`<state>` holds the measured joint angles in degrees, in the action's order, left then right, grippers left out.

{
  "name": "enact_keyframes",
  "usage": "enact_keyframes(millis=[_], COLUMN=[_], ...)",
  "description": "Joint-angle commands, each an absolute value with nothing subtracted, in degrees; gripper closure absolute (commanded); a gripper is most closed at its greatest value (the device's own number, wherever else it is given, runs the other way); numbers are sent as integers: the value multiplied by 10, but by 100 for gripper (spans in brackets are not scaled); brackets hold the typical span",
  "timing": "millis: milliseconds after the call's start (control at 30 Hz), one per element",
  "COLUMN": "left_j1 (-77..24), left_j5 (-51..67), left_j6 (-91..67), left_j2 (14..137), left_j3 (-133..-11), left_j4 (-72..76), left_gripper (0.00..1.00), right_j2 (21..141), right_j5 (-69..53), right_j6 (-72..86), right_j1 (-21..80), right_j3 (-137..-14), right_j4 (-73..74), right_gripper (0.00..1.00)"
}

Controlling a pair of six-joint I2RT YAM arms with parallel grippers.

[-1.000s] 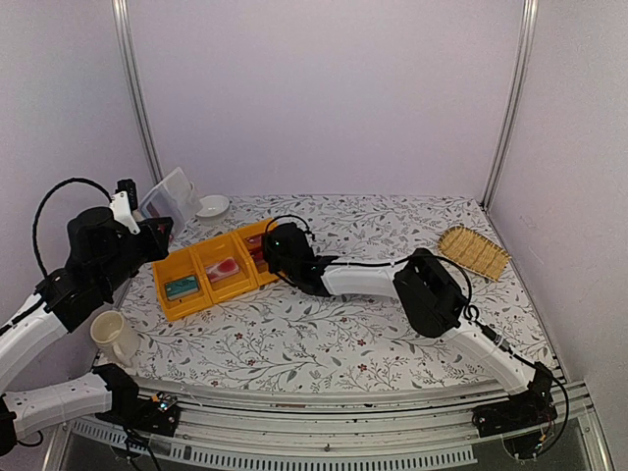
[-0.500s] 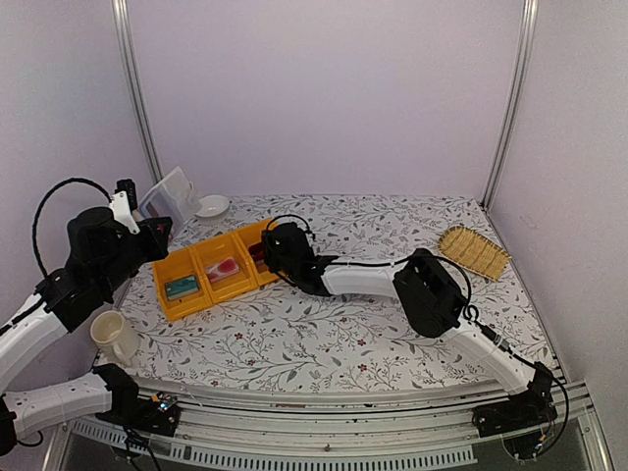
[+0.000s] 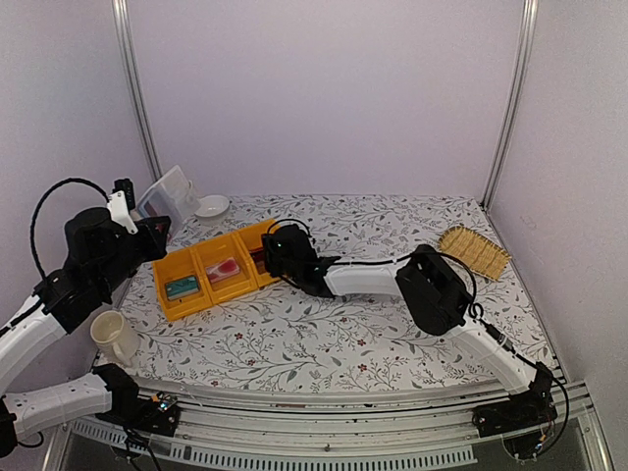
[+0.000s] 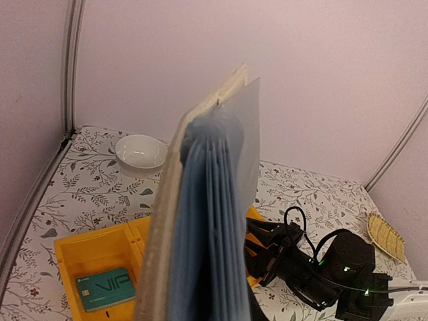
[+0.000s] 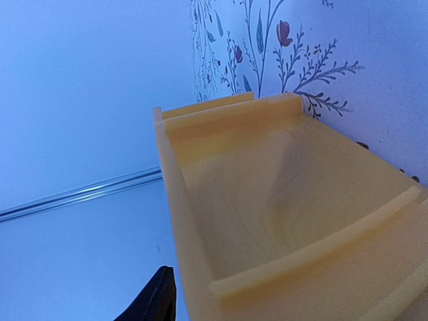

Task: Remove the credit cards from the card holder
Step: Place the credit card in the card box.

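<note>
The card holder point(image 3: 169, 193) is held up at the far left, whitish cover and pale blue leaves hanging, with my left gripper point(image 3: 145, 213) shut on it; it fills the middle of the left wrist view point(image 4: 207, 221) and hides the fingers. A teal credit card point(image 3: 182, 287) lies in the left yellow bin, a pink one point(image 3: 226, 267) in the middle bin, and a red one point(image 3: 257, 258) shows in the right bin. My right gripper point(image 3: 272, 252) hovers open at that right bin point(image 5: 267, 200). One black fingertip point(image 5: 155, 299) shows, with nothing held.
The row of three yellow bins point(image 3: 201, 257) stands left of centre on the flowered table. A white bowl point(image 3: 212, 206) sits at the back left, a cream mug point(image 3: 115, 337) at the near left edge, and a woven basket point(image 3: 474, 251) at the far right.
My right gripper has opened over the right bin and shifted slightly. The left arm with the card holder has hardly moved.
</note>
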<state>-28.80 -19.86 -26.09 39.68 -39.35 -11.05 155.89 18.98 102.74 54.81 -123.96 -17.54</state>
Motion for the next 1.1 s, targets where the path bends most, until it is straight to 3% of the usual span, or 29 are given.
enact_keyframes(millis=[0,167,333,400,867,1067], left_j1=[-282,-282,-282,-282,-282,-281], left_j5=[-202,-202,-200,-200,-198,-130], left_j6=[-250,-250,-250,-249,-245,-220], left_j2=[387,388,387,386,383,371], left_j3=[-388,-388,-388,-388,-388,-380], left_j4=[-92,-90,-90,-89,-87,-55], left_gripper=[100,100,100,100,100,100], right_j2=[1510,1492,1480,1475,1431,1355], right_j5=[173,171,169,168,120,154], right_j6=[1037,1029,1020,1014,1008,842], right_j1=[553,551,544,542,536,540], right_j3=[-1194,-1187,-1191,-1191,-1160,-1149], right_j4=[-152,-146,-138,-137,-163,-176], right_gripper=[52,41,19,0,1,1])
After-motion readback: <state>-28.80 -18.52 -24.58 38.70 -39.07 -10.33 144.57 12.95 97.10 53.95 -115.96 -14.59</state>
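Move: The dark red cards lie in the right compartment of the orange card box, about 2 cm ahead of the right hand, 1 cm to its left and roughly 4 cm below. The pink cards in the middle compartment are some 11 cm left and 3 cm back, the white bowl about 16 cm ahead and 16 cm left, both also about 4 cm below. From the left hand, the dark red cards lie some 18 cm ahead, 15 cm right and 26 cm down. Open the right gripper the rest of the way, from a bit under half to fully wide, while easing back barely a centimetre. Then raise it out of the right compartment, away from the dark red cards, pausing briefly partway, until it is about 6 cm higher and slightly back. Keep the left gripper still, holding the card holder up. ##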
